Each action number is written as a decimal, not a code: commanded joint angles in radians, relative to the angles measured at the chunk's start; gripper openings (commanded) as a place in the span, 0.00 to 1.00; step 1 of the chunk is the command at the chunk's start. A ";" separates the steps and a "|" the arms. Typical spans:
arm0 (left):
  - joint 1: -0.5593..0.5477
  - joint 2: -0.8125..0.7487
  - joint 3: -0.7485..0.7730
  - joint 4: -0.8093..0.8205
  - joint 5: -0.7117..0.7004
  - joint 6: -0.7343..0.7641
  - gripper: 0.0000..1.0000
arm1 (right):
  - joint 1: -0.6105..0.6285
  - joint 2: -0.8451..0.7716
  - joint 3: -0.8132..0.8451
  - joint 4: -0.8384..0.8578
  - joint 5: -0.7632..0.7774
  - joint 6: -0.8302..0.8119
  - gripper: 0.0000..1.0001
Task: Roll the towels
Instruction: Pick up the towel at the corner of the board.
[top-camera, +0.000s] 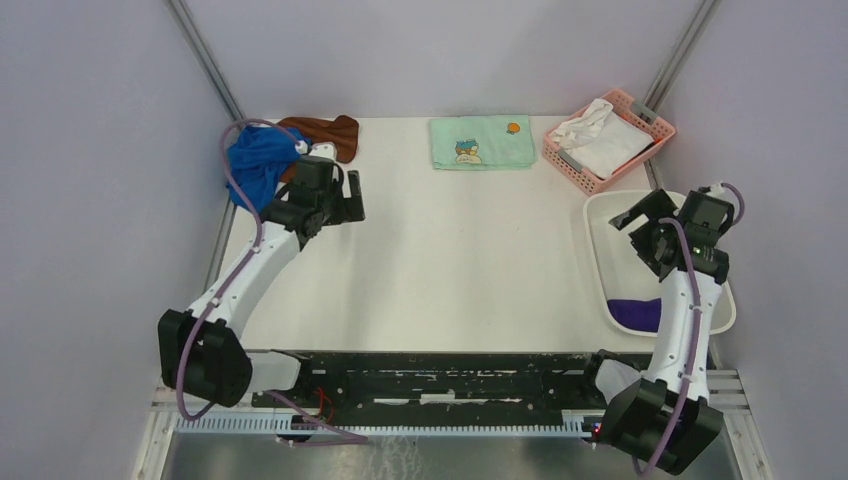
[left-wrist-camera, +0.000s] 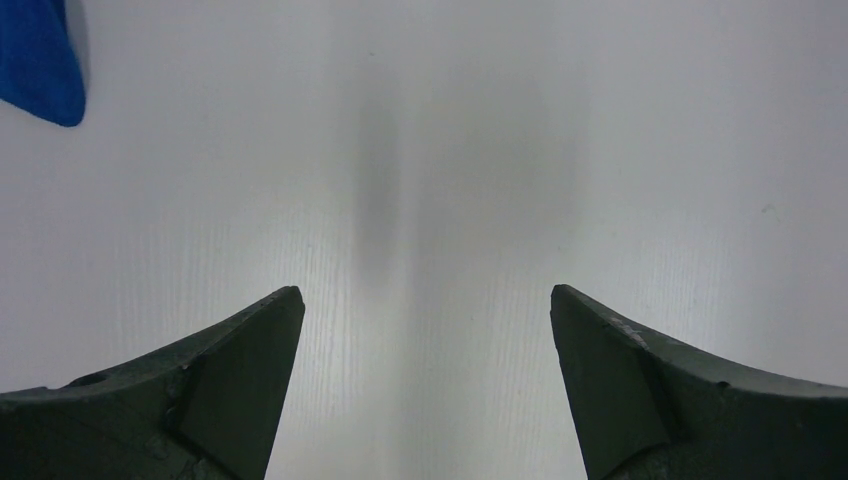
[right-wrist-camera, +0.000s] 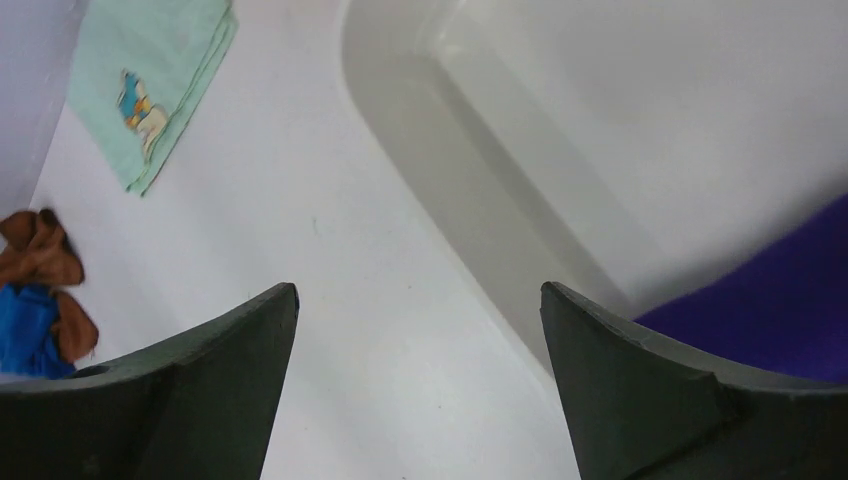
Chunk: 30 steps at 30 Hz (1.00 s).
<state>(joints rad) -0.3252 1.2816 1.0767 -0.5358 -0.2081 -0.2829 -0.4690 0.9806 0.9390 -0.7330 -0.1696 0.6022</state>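
A crumpled royal blue towel (top-camera: 255, 165) lies at the table's far left, with a rust-brown towel (top-camera: 325, 132) bunched just behind it. My left gripper (top-camera: 352, 200) hangs open over bare table just right of them; in the left wrist view the left gripper (left-wrist-camera: 427, 300) holds nothing and a corner of the blue towel (left-wrist-camera: 40, 60) shows at top left. A dark purple towel (top-camera: 635, 313) lies in the near end of the white tray (top-camera: 600, 250). My right gripper (top-camera: 640, 235) stands open over the tray's left rim, empty, with the purple towel (right-wrist-camera: 770, 300) beside its right finger.
A folded pale green cartoon-print towel (top-camera: 482, 142) lies at the back centre. A pink basket (top-camera: 560, 158) with a white cloth (top-camera: 600, 140) stands at the back right, just behind the tray. Grey walls close in both sides.
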 joint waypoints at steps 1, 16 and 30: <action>0.165 0.090 0.072 0.087 0.056 -0.108 0.99 | 0.075 0.041 0.037 0.123 -0.165 -0.061 0.99; 0.502 0.668 0.491 0.155 -0.117 -0.008 0.92 | 0.349 0.160 0.055 0.201 -0.361 -0.154 0.99; 0.563 0.962 0.708 0.122 -0.138 0.054 0.28 | 0.369 0.183 0.050 0.195 -0.354 -0.167 0.99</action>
<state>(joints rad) 0.2173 2.2265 1.6985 -0.4248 -0.3161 -0.2825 -0.1062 1.1625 0.9539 -0.5793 -0.5156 0.4469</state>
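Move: The blue towel's near end, the part to grasp, lies about 17 cm ahead of the left hand, some 25 cm to its left and roughly 17 cm below. The rest of the blue towel spreads beyond it, its middle about 25 cm ahead and 27 cm left; the brown towel lies some 31 cm ahead and 12 cm left, at a similar depth. From the right hand that near end is roughly 85 cm left, 24 cm ahead and 17 cm below. Sweep the open left gripper left and forward, sinking, about 25 cm left in all, turning some 35 degrees counter-clockwise; then drop steeply onto the blue towel's near end and half close the fingers around its fold. Meanwhile swing the empty right gripper about 15 cm left, slightly forward, off the white tub to over bare table, turning counter-clockwise, fingers open. ##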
